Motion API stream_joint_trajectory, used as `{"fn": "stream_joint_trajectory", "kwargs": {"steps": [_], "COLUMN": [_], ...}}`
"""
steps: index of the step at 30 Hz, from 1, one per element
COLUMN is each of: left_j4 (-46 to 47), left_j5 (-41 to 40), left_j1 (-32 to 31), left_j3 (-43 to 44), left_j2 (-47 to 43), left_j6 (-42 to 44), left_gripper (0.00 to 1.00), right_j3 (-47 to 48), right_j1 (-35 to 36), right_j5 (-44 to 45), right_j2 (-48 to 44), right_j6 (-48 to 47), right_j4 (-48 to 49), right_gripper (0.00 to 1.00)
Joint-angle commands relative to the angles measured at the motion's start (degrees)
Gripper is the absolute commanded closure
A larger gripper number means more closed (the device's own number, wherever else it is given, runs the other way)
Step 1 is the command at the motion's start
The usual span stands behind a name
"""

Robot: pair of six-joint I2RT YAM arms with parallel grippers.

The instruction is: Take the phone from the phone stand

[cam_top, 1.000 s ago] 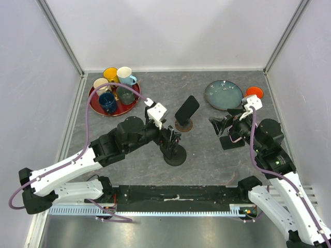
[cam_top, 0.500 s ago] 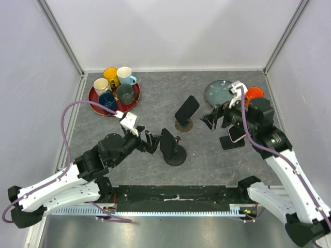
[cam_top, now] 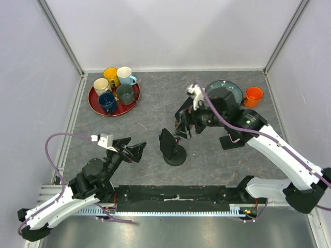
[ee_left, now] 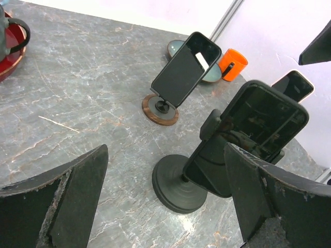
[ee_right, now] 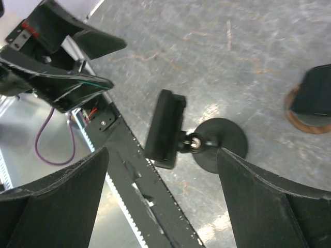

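Observation:
A black phone [cam_top: 166, 142] sits clamped in a black phone stand [cam_top: 175, 155] with a round base at the middle of the table. In the left wrist view that phone [ee_left: 264, 121] faces me on its stand [ee_left: 181, 183]. My left gripper [cam_top: 135, 151] is open and empty, to the left of the stand and apart from it. My right gripper [cam_top: 182, 128] hangs open just behind and above the stand. In the right wrist view the phone [ee_right: 165, 129] shows from its back, between and beyond the spread fingers [ee_right: 57, 201], untouched.
A second phone [ee_left: 186, 70] leans on a brown round stand [ee_left: 160, 108] behind; my right arm covers it from above. A third phone [cam_top: 232, 139] stands at the right. A red tray [cam_top: 94, 105] of mugs is back left, and a grey plate [cam_top: 227, 92] and orange cup [cam_top: 253, 95] are back right.
My left arm has drawn back from the black stand toward the near left, its jaws a little wider. My right arm has swung left from the right-hand phone to above the middle.

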Motion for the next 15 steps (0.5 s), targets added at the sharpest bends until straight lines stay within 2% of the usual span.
{"fn": "stream_joint_trajectory", "kwargs": {"steps": [1,6,13,15], "left_j4": [8.30,13.57,19.82,20.09], "left_j5": [1.78,6.34,13.91,15.14], "left_j1": [0.17,0.17,0.17,0.17], "left_j3": [-4.26,-7.52,-9.46,-9.11], "left_j2": [-3.45,-0.73,7.00,10.25], "left_j6": [-0.90,1.04,2.71,3.06], "left_gripper": [0.00,0.00,0.00,0.00], "right_j3": [5.76,9.19,9.29,9.03], "right_j1": [8.01,13.81,14.26,14.35], "right_j5": [6.21,11.04,14.22,13.43], "right_j2": [5.90,11.63,14.80,15.58], "right_j6": [2.53,5.34,6.40,6.57], "right_j4": [-4.24,-5.99,-6.52,-6.35], "right_gripper": [0.09,0.19,0.29,0.36]}}
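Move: The black phone leaning in its round-based stand lies about 7 cm to the right hand's left, 4 cm back and roughly 11 cm below. The stand's base is some 4 cm left, 7 cm back and 25 cm down; the second phone, on the wooden-rimmed stand, is around 10 cm ahead, 3 cm right and 15 cm lower. From the left hand, the black phone is about 10 cm right, 3 cm ahead and 6 cm below. Leftwards first and then down, about 6 cm each way and a little back, the right hand swoops in on the black phone's raised end, its fingers tipping some 15 degrees steeper and partly closing to straddle the phone front and back. The left hand, fingers still wide, sinks about 4 cm and eases as far right towards the phone's face, swinging slightly clockwise. ##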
